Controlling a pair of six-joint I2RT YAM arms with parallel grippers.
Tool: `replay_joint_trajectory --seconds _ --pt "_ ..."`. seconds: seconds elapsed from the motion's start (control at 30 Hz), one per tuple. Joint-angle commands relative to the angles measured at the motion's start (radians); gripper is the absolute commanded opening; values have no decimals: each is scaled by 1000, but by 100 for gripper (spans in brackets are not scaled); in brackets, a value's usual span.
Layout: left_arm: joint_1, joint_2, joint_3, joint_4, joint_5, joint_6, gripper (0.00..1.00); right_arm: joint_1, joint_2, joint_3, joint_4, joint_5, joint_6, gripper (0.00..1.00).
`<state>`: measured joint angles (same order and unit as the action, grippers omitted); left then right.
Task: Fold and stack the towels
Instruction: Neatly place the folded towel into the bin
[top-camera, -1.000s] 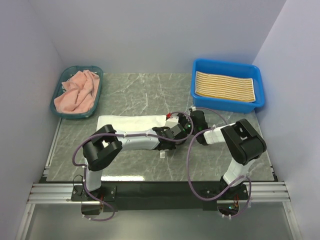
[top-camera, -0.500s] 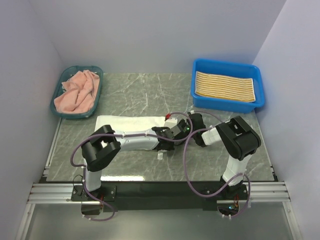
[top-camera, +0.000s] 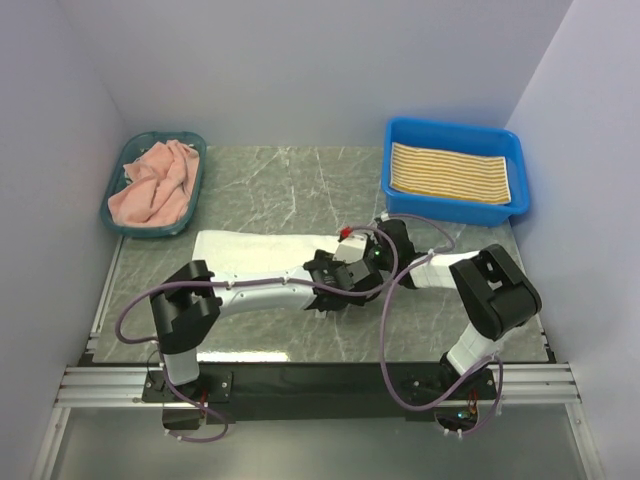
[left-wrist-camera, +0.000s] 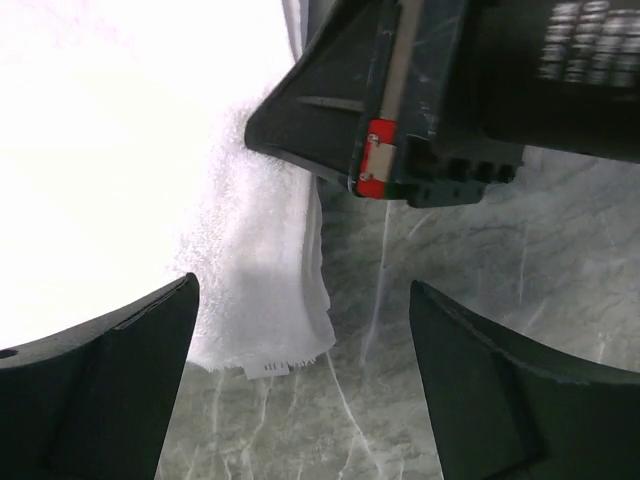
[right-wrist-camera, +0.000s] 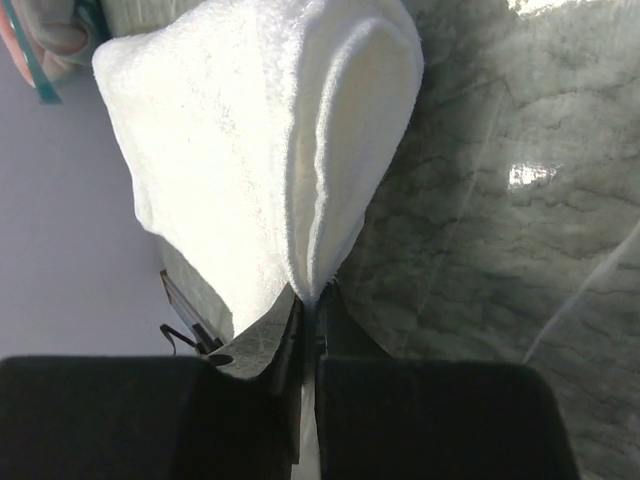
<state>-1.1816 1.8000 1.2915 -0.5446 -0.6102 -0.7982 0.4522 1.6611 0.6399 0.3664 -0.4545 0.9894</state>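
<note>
A plain white towel (top-camera: 250, 250) lies stretched across the middle of the table, partly under my left arm. My right gripper (top-camera: 347, 238) is shut on its right edge; in the right wrist view the folded cloth (right-wrist-camera: 260, 150) rises from the closed jaws (right-wrist-camera: 312, 305). My left gripper (top-camera: 340, 288) hangs open just in front of the towel's near right corner (left-wrist-camera: 265, 340), with nothing between its fingers (left-wrist-camera: 100, 380); a small label shows at that corner. A salmon pink towel (top-camera: 150, 185) lies bunched in a teal basket. A folded yellow-and-white striped towel (top-camera: 450, 172) rests in a blue bin.
The teal basket (top-camera: 113, 213) stands at the back left and the blue bin (top-camera: 455, 127) at the back right. Pale walls close in the table on three sides. The right gripper's body (left-wrist-camera: 420, 90) is close beside the left gripper. Cables loop from both arms.
My left gripper has opened, let go of the white towel and risen. My right gripper has shut on the towel's right edge.
</note>
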Motion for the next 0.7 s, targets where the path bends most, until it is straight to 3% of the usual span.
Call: replay_joint_trajectory --seconds 0.0,0.23,0.47,0.57,0.67 --pt "-35 27 75 -55 -141 39 91 5 -46 32 -63 8 -11 0" --pt "-69 124 124 -90 -324 54 89 3 -87 57 -135 30 -20 0" --pt "-88 180 104 -11 -352 111 86 5 -92 58 -141 27 -11 0" --pt "-95 200 106 -3 -358 129 80 6 -95 60 -147 31 -12 0" --pt "-98 232 135 -40 -373 103 66 5 -95 61 -152 34 -15 0"
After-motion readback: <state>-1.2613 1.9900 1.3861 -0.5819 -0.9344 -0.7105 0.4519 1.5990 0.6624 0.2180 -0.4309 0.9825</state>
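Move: The towel's right edge, which the left hand goes for, lies roughly under it: about 1 cm ahead, hardly to the right, and 6 cm lower. The white tag on the near edge is some 4 cm back and 3 cm left. The right hand already pinches this edge about 7 cm ahead of the left and some 3 cm lower. From the right hand, the blue bin's middle is about 20 cm ahead and 25 cm to the right. Up by barely 1 cm, then down about 2.5 cm and slightly forward, the left hand settles closer to the towel's right edge on the near side of the right gripper. Its left side rolls up and its fingers tip less steeply, some 20 degrees in all, as they begin to close from wide open with the edge between them. The right hand keeps its pinch, staying within about a centimetre of its place. ##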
